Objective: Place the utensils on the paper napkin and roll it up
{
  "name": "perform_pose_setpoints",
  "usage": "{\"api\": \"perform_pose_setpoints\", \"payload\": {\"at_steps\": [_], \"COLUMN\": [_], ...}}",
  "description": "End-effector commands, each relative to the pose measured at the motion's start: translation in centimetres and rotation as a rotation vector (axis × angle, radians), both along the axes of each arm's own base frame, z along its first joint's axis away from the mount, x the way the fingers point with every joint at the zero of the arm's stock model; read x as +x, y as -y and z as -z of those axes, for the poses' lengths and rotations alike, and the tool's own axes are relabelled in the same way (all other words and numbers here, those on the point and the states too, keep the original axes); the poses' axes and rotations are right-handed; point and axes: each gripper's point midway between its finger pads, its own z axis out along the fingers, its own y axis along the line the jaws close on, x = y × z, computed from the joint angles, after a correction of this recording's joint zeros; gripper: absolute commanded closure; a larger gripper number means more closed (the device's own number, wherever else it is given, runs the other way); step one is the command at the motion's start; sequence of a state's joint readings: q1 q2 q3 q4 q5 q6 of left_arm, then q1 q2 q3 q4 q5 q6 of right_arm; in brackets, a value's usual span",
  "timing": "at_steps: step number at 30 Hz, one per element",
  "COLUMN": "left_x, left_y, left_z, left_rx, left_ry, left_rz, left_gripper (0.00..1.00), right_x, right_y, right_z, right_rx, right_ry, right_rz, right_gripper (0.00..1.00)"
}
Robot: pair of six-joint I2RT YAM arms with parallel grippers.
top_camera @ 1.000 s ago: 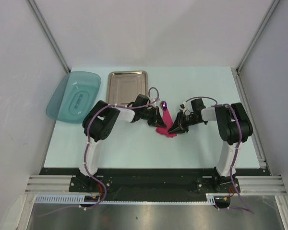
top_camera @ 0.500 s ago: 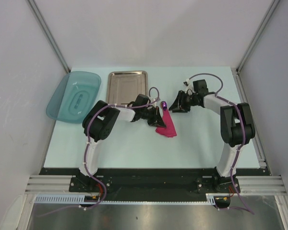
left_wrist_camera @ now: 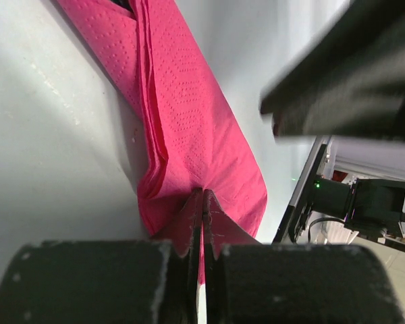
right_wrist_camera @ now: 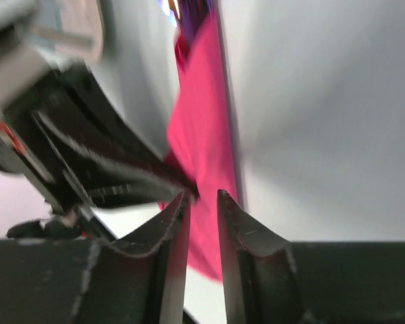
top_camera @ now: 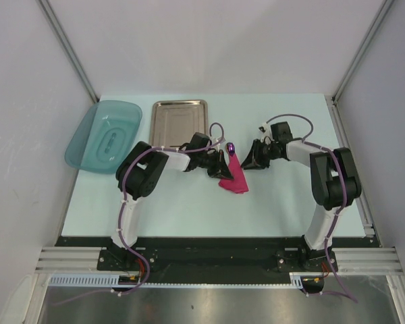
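Observation:
The magenta paper napkin (top_camera: 234, 175) lies folded into a long narrow strip at mid-table, shown close up in the left wrist view (left_wrist_camera: 189, 115). A purple fork tip (top_camera: 229, 146) pokes out of its far end, also seen in the right wrist view (right_wrist_camera: 189, 10). The spoon is hidden. My left gripper (top_camera: 221, 167) is shut, its tips (left_wrist_camera: 202, 194) pinching the napkin's edge where the paper puckers. My right gripper (top_camera: 247, 164) sits just right of the napkin, apart from it. Its jaws (right_wrist_camera: 201, 196) stand narrowly open with nothing between them, and the napkin (right_wrist_camera: 202, 128) lies beyond them.
A rectangular steel tray (top_camera: 180, 125) sits at the back, left of centre. A teal translucent dish (top_camera: 103, 135) overhangs the table's left edge. Grey walls close in the table on the left, back and right.
The right gripper left the napkin's near end, swung out to the back right, then came back close to the napkin's right side. The left gripper and napkin stayed put.

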State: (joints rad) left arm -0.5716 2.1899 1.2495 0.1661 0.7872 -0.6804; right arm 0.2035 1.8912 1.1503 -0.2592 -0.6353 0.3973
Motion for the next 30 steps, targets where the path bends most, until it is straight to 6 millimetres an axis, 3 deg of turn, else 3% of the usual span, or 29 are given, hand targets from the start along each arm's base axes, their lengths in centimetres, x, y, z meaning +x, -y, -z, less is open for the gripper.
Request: {"api": "perform_pose_setpoints", "payload": {"at_steps": [1, 8, 15, 22, 24, 28, 29, 30], "left_x": [0.7, 1.4, 1.8, 4.4, 6.2, 7.9, 8.3, 9.1], "left_y": [-0.9, -0.8, -1.1, -1.5, -1.6, -2.1, -2.4, -2.1], "left_z": [1.9, 1.4, -0.1, -4.8, -6.4, -6.1, -5.1, -5.6], "left_rx": [0.081, 0.081, 0.084, 0.099, 0.127, 0.218, 0.252, 0.258], "left_ry": [0.014, 0.036, 0.070, 0.227, 0.309, 0.325, 0.315, 0.325], "left_rz": [-0.037, -0.057, -0.063, -0.134, -0.177, -0.209, -0.229, -0.246], "left_gripper": [1.00, 1.00, 0.97, 0.77, 0.67, 0.60, 0.59, 0.59], "right_x": [-2.7, -6.4, -7.3, -7.6, -7.6, -7.6, -7.6, -7.6], "right_y": [-1.6, -2.5, -1.9, -1.9, -1.9, -2.0, -2.0, -2.0], "right_z": [-3.8, 0.6, 4.1, 4.8, 4.9, 4.8, 4.8, 4.8], "right_rx": [0.097, 0.034, -0.013, -0.011, -0.013, -0.009, -0.009, -0.009], "right_ry": [0.063, -0.032, -0.110, -0.138, -0.143, -0.139, -0.143, -0.142], "right_rz": [-0.048, -0.099, -0.087, -0.090, -0.087, -0.089, -0.089, -0.087], "right_gripper": [0.74, 0.75, 0.75, 0.76, 0.76, 0.76, 0.76, 0.76]}}
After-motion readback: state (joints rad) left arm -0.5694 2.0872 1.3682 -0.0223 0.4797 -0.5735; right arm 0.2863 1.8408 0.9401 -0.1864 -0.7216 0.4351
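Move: The left hand's shut fingertips already rest in the fold of the half-rolled napkin; the spoon head it makes for is about 11 cm ahead of it, level sideways and at its own height, with the napkin's near end 4 cm back and 2 cm right. From the right hand, open and clear of the cloth, that near end is roughly 8 cm back, 3 cm left and 3 cm lower; the spoon head is about 7 cm ahead, 5 cm left and 4 cm below. The right fingertips come down onto the near part of the napkin, having swung back about 7 cm and a little left with a slight lift first, and then hold there, parted a little. Only then does the left hand come free of the fold, opening to under half and moving forward some 6 cm while rising 3 to 4 cm towards the spoon head, its wrist turning about 20 degrees. ##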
